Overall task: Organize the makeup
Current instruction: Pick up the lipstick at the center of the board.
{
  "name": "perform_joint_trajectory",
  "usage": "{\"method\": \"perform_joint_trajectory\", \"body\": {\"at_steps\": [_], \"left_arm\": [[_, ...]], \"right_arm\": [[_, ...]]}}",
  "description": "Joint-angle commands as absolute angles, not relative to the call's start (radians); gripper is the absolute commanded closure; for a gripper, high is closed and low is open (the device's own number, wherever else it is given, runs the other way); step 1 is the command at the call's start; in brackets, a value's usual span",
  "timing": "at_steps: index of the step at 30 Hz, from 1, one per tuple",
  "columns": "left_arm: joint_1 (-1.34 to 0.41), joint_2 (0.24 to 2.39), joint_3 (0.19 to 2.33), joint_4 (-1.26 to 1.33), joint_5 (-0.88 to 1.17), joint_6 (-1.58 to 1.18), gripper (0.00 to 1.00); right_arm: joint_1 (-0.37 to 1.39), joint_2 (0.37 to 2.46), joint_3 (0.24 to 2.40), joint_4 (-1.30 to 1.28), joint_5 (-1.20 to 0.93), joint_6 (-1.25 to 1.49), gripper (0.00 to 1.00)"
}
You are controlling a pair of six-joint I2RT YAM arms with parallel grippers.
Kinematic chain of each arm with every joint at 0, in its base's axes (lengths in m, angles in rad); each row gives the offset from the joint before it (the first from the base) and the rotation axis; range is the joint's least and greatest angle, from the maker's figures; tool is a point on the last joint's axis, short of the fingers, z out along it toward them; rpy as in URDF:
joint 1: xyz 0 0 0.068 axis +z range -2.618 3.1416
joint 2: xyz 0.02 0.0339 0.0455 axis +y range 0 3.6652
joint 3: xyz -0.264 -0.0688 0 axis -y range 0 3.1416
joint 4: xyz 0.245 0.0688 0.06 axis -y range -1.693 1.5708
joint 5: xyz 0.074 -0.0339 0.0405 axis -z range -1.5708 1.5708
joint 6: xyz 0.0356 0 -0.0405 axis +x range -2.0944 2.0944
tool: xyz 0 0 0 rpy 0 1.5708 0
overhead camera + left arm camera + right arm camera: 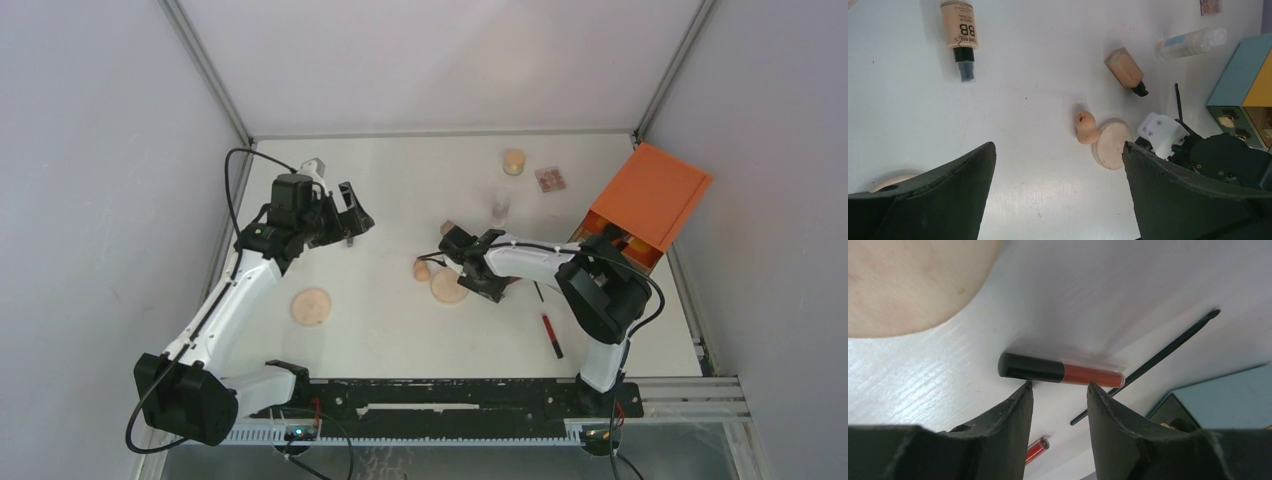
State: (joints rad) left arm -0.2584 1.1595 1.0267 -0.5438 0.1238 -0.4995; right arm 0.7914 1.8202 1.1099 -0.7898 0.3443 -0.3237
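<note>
My right gripper (487,285) hovers low over the table, right of a round tan disc (448,287) and a beige sponge (422,268). In the right wrist view its jaws (1059,386) stand open and empty, their tips just short of a red tube with a black cap (1060,372) lying crosswise. A thin black brush (1153,362) lies behind the tube, with the disc (908,285) at upper left. My left gripper (355,222) is open and empty, raised at the back left. It looks down on a BB cream bottle (959,30), a peach bottle (1125,70), the sponge (1086,127) and the disc (1110,150).
The orange-topped box of drawers (650,205) stands at the right edge. A small palette (551,179), a round jar (513,161) and a clear bottle (500,207) lie at the back. A second tan disc (310,306) lies front left, and a red and black pencil (551,335) front right.
</note>
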Motion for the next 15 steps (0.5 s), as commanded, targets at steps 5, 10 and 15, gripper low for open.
{"method": "perform_joint_trajectory", "body": {"at_steps": [5, 10, 15], "left_arm": [[-0.251, 1.139, 1.027, -0.529, 0.104, -0.509, 0.00], [-0.251, 1.139, 1.028, -0.530, 0.105, -0.509, 0.00], [-0.251, 1.143, 1.031, -0.534, 0.104, -0.509, 0.00]], "right_arm": [[0.756, 1.833, 1.182, -0.636, 0.285, -0.388, 0.45], [0.709, 1.905, 1.229, -0.654, 0.233, -0.395, 0.44], [0.684, 1.964, 1.288, -0.661, 0.197, -0.394, 0.45]]}}
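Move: The lipstick lies right at the right hand's half-open fingers, its middle about 1 cm ahead and 1 cm below. The round board it lay beside is some 13 cm to the left and 3 cm ahead; the thin brush is about 6 cm ahead and 8 cm right. The foundation bottle is roughly 15 cm ahead and 10 cm left. From the left hand the lipstick is about 33 cm right, 4 cm back and 19 cm below. Forward and to the left, level and low over the table, the right hand sweeps about 6 cm between the round board and the brush towards the foundation bottle, its sideways drift fading over the last stretch. The fingertips push along the black cap end of the lipstick, fingers staying half open without gripping, while the hand rolls by just under 10 degrees, its left side rising. ##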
